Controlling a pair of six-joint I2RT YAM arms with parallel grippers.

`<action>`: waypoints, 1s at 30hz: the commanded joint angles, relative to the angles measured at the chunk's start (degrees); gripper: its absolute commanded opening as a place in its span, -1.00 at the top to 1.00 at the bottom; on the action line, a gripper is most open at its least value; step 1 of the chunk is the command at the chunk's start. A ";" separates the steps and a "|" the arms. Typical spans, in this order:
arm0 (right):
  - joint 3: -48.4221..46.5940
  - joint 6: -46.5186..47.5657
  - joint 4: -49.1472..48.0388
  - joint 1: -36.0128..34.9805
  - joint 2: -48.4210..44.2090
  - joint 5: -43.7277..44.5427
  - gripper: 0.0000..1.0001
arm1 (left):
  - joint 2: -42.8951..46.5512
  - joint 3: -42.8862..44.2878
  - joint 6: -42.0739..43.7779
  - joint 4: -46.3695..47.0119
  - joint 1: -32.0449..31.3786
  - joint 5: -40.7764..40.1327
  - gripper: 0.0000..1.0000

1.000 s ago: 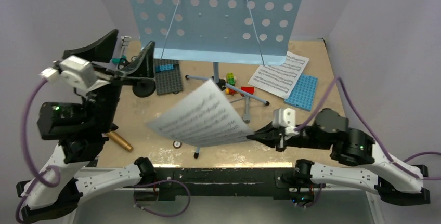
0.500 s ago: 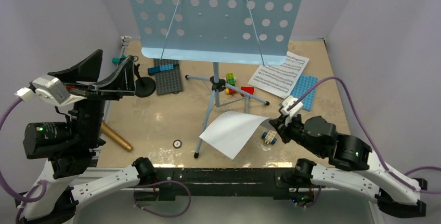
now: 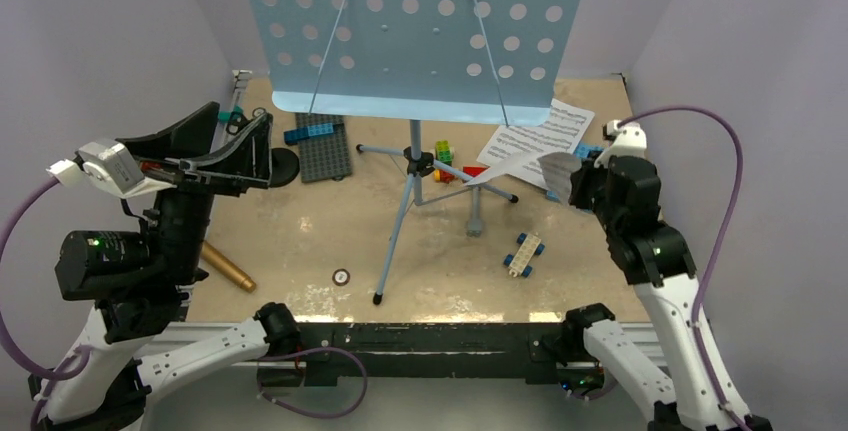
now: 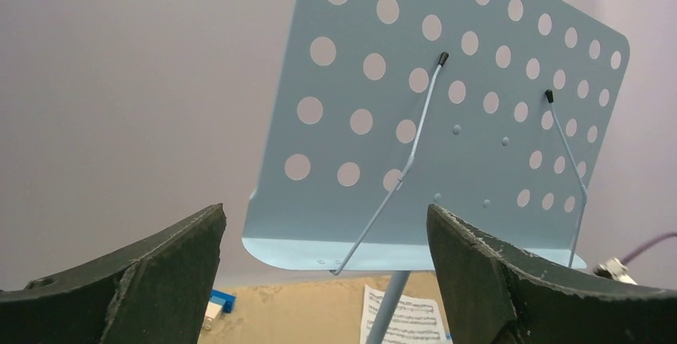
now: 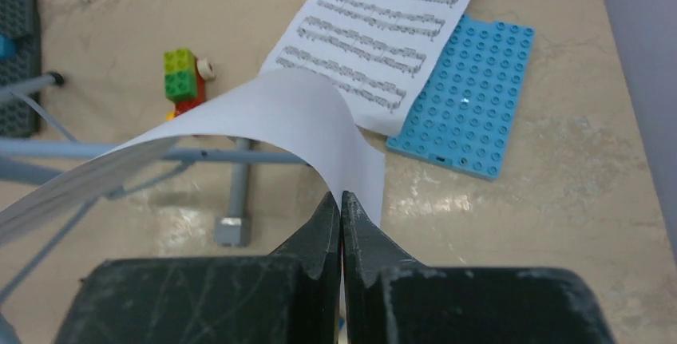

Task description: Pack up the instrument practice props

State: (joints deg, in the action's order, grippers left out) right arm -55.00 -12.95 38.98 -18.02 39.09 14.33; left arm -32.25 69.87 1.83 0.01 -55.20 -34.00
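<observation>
The light-blue perforated music stand (image 3: 415, 21) stands at the table's back middle on its tripod (image 3: 412, 196); it also fills the left wrist view (image 4: 447, 120). My right gripper (image 3: 575, 179) is shut on a white sheet-music page (image 3: 520, 166), held curled above the table at the right; the right wrist view shows the page (image 5: 303, 116) pinched between the jaws. A second page (image 3: 540, 141) lies flat beneath (image 5: 383, 33). My left gripper (image 3: 245, 141) is open and empty, raised at the left. The gold-brown microphone (image 3: 228, 269) lies at the front left. The black mic stand base (image 3: 283, 165) sits behind the left gripper.
A dark grey baseplate (image 3: 325, 151) lies left of the tripod and a blue baseplate (image 5: 465, 108) at the right. Coloured bricks (image 3: 445, 163) sit by the tripod hub, a white-and-blue brick (image 3: 523, 251) front right, a small round piece (image 3: 342, 275) near front.
My right arm has swung down and back to the right, carrying the page from the front middle to above the flat page. My left gripper has shifted slightly.
</observation>
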 commanded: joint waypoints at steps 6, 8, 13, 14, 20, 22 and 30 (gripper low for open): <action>-16.15 -13.46 -15.15 14.34 23.18 -19.83 1.00 | 4.31 -3.61 -12.05 -9.42 -0.26 0.05 -1.00; -19.95 -14.92 -15.53 16.04 29.12 -21.63 1.00 | 6.03 -5.13 -15.21 -12.63 -0.26 -0.29 -1.00; -33.67 -18.75 -14.38 17.41 45.23 -29.52 1.00 | 11.69 -12.61 -21.09 -15.53 -0.21 -2.69 -1.00; -37.20 -20.16 -14.12 17.41 47.94 -32.24 1.00 | 12.77 -13.94 -21.76 -15.72 -0.20 -2.92 -1.00; -51.30 -24.31 -10.08 20.55 63.06 -37.47 1.00 | 16.70 -17.61 -28.22 -22.31 -0.17 -2.50 -1.00; -47.20 -24.42 -10.51 22.62 65.98 -38.21 1.00 | 17.91 -18.57 -30.60 -24.80 -0.17 -2.76 -1.00; -29.81 -19.99 -17.06 27.32 66.14 -35.15 1.00 | 20.89 -22.86 -35.60 -29.65 -0.22 -3.59 -1.00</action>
State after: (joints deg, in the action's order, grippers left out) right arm -87.29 -34.92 24.12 7.90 105.93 -20.93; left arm -12.23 48.93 -29.47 -26.76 -55.20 -36.84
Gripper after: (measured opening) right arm 0.007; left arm 0.996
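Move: The right hand already pinches one music sheet, and the sheet lying on the table is its goal, about 28 cm ahead, 3 cm to the right and 26 cm below. The blue plate sits some 18 cm ahead and 13 cm right, the grey tool 11 cm ahead and 13 cm left, both equally low. From the left hand the lying sheet is roughly 36 cm ahead, 46 cm right and 54 cm down. Right hand carries its pinched sheet 25 cm forward over the lying sheet, then lowers; left hand sinks 18. ##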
